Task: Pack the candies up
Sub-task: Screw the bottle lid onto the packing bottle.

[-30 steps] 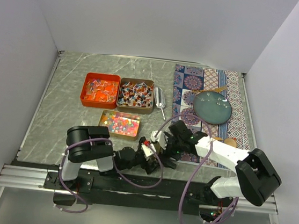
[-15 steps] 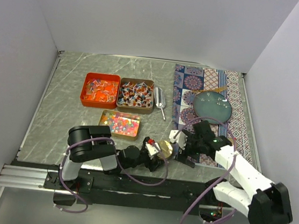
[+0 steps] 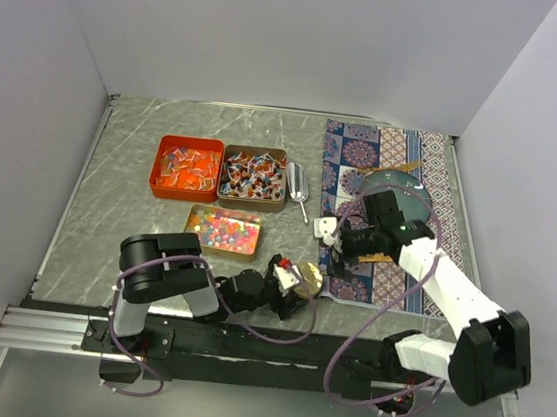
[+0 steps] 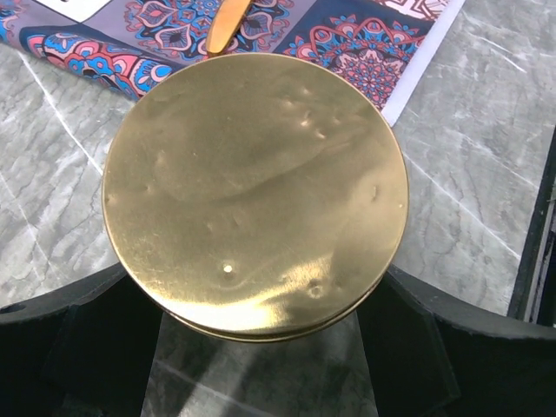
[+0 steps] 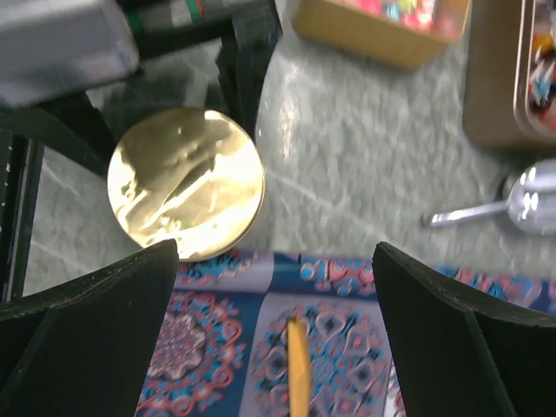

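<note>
The candies lie in three open tins: orange-red wrapped pieces in a red tin, mixed wrapped pieces in a brown tin, and bead-like multicoloured pieces in a gold rectangular tin. My left gripper lies low on the table, shut on a round gold tin whose closed top faces up. Just beyond it, my right gripper hangs open over the patterned mat, holding nothing. A gold spoon handle shows below its jaws.
A silver scoop lies right of the brown tin. A teal plate sits on the mat, partly behind the right arm. Grey walls close in the table on three sides.
The right gripper has drawn back from the left gripper toward the mat and plate. The left jaws have narrowed onto the round gold tin, which now shows at their tip.
</note>
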`<state>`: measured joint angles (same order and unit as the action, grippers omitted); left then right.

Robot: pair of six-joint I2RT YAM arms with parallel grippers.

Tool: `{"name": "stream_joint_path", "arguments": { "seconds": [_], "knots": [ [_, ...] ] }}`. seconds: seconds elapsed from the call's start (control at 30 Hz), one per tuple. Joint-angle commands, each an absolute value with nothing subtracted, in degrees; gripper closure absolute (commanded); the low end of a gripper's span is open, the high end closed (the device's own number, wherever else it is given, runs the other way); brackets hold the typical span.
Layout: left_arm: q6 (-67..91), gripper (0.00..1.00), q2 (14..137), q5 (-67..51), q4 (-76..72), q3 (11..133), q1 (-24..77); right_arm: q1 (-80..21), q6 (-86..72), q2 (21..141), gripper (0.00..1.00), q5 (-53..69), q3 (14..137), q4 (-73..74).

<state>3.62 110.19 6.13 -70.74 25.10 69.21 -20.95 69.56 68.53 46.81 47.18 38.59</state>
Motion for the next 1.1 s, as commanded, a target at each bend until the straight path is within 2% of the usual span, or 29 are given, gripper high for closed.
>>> {"name": "stream_joint_path", "arguments": {
  "seconds": [0.0,0.1,0.2,0.33,0.5,0.67,0.73,0.8,0.9,1.07],
  "knots": [
    [3.0,0.99,108.1,-2.2,-52.0,24.3,70.5,-20.9,82.0,72.8,0.00,55.3,51.8,47.6],
    [4.1,0.99,105.7,-3.7,-48.1,24.1,70.5,-22.0,89.3,75.7,0.00,55.1,54.0,55.3],
    [5.4,0.99,101.4,-4.9,-43.5,23.4,70.5,-22.2,87.6,77.3,0.03,56.2,54.2,55.6],
    [4.7,0.99,99.4,-4.9,-41.0,23.4,70.4,-23.2,83.2,76.2,0.19,57.9,51.7,49.2],
    [3.3,0.99,96.6,-4.8,-36.2,23.2,69.4,-27.4,71.6,73.0,0.34,58.4,48.8,40.3],
    [2.5,0.99,95.0,-4.5,-34.7,23.2,69.1,-34.0,66.9,72.9,0.72,55.0,47.5,37.4],
    [2.4,0.99,95.3,-4.5,-34.1,23.4,68.9,-35.8,65.7,73.7,0.79,53.9,46.9,36.8],
    [2.4,0.99,95.6,-4.2,-34.0,23.6,68.6,-36.6,63.5,73.7,0.83,52.7,46.7,35.7],
    [2.5,0.99,95.9,-4.4,-34.0,23.5,67.9,-37.3,62.0,73.7,1.00,51.7,46.6,34.2],
    [2.5,0.99,96.1,-4.6,-34.3,23.4,67.2,-37.3,65.0,74.5,1.00,48.4,46.7,36.6]
  ]
}}
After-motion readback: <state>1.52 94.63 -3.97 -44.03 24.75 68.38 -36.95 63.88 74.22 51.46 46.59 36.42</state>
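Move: The lid already sits on the packing bottle held by the left hand, its middle about 4 cm above that hand's point and 1 cm to its right. From the empty, open right hand, the lid is some 5 cm back, 4 cm to the left and 5 cm below. The fruit-coloured candy tray lies about 5 cm ahead and 24 cm left of the right hand, the metal scoop some 17 cm ahead and 8 cm left, both roughly 13 cm lower. Back and to the left, the right hand swings about 9 cm in over the lid, sinking slightly late on and turning some 15 degrees counter-clockwise, while its fingers go from wide open to fully shut with nothing between them. The left hand keeps its grip on the bottle and draws it about 4 cm back and somewhat left, tilting its wrist about 10 degrees with a small clockwise turn. The closed right fingertips end close over the lid; contact can't be made out. ##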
